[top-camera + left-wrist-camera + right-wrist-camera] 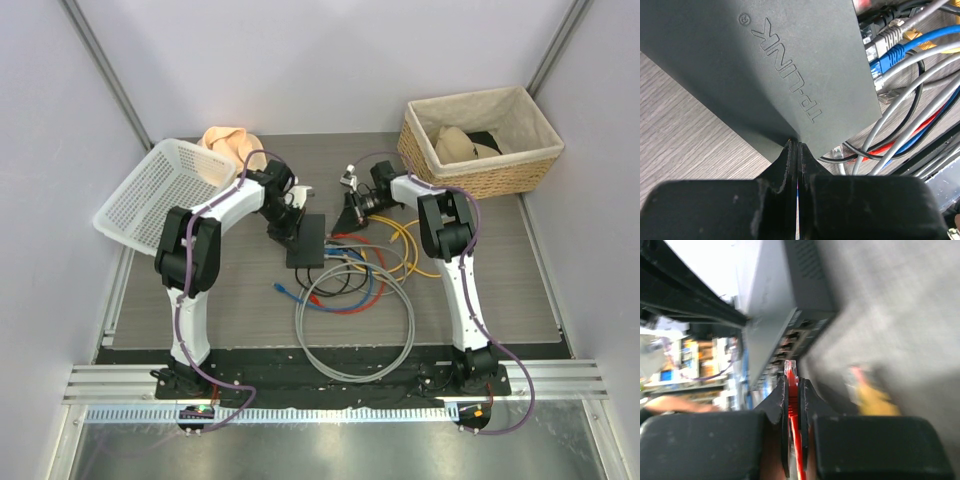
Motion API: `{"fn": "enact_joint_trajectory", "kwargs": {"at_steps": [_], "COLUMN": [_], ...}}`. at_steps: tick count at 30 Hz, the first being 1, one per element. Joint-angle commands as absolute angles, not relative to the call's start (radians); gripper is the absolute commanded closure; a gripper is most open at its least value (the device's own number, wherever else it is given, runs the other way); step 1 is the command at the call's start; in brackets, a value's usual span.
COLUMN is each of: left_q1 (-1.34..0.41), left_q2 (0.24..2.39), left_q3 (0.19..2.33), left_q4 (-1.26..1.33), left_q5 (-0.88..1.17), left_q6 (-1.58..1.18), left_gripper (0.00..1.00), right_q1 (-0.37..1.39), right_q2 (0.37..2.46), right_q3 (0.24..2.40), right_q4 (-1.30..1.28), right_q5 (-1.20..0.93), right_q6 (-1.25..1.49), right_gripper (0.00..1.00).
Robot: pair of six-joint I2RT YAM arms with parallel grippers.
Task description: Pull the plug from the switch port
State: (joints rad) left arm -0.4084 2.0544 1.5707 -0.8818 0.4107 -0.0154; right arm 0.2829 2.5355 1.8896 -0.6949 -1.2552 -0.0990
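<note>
The switch [306, 242] is a flat matte-black box in the middle of the table, with its sockets facing right. It fills the left wrist view [765, 65], where blue [900, 50], grey and black cables are plugged into its edge. My left gripper [796, 144] is shut, with its tips pressed against the near edge of the switch. My right gripper [793, 382] is shut on the plug [790, 369], a clear connector on a red cable. The plug is free of the socket row [790, 342], a short way in front of it. In the top view my right gripper [352, 214] hovers just right of the switch.
Grey [355, 320], blue, red, black and yellow [400, 240] cables sprawl right of and in front of the switch. A white mesh basket [150, 195] leans at the back left. A lined wicker basket [480, 140] stands at the back right.
</note>
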Motion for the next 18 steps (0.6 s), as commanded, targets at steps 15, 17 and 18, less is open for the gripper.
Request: {"fn": "enact_joint_trajectory", "kwargs": {"at_steps": [15,17,18], "left_q1": [-0.413,-0.413,-0.413], "left_q2": [2.125,2.131,2.135], "left_q3": [1.563,1.592,1.606], "left_q4": [-0.897,-0.894,-0.894], "left_q5": [0.293,0.295,0.299], "left_q6": [0.071,0.075,0.074], "left_gripper": [1.0,1.0,1.0], "right_q1": [0.221,0.216,0.216], "right_q2": [2.29,2.264,2.254], "right_q3": [2.089,2.186,2.212], "right_q4": [-0.978,-1.164,-1.216], "right_q5": [-1.118,-1.063,-1.036], "right_q6": [-0.461,-0.57,-0.653], "right_gripper": [0.99,0.99,0.99]}}
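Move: The red plug is in the right hand's shut fingers, its clear tip at the switch's port side. The switch's middle lies about 6 cm left of that hand, 1 cm back and about level. A blue plug sits in its port some 4 cm nearer the base, straight back from the hand; a loose yellow plug lies about 4 cm ahead, 3 cm right, 2 cm lower. From the left hand, the switch's middle is 4 cm ahead, 2 cm right, 1 cm below. The red plug, still pinched, is drawn by the right hand away from the switch's port side, quickly to the right and forward by roughly 3 cm each way and nearly level, then lifted about 5 cm as the wrist rolls some 15 degrees, its forward side rising. The left hand stays with its closed fingertips on the switch's near-left corner. ##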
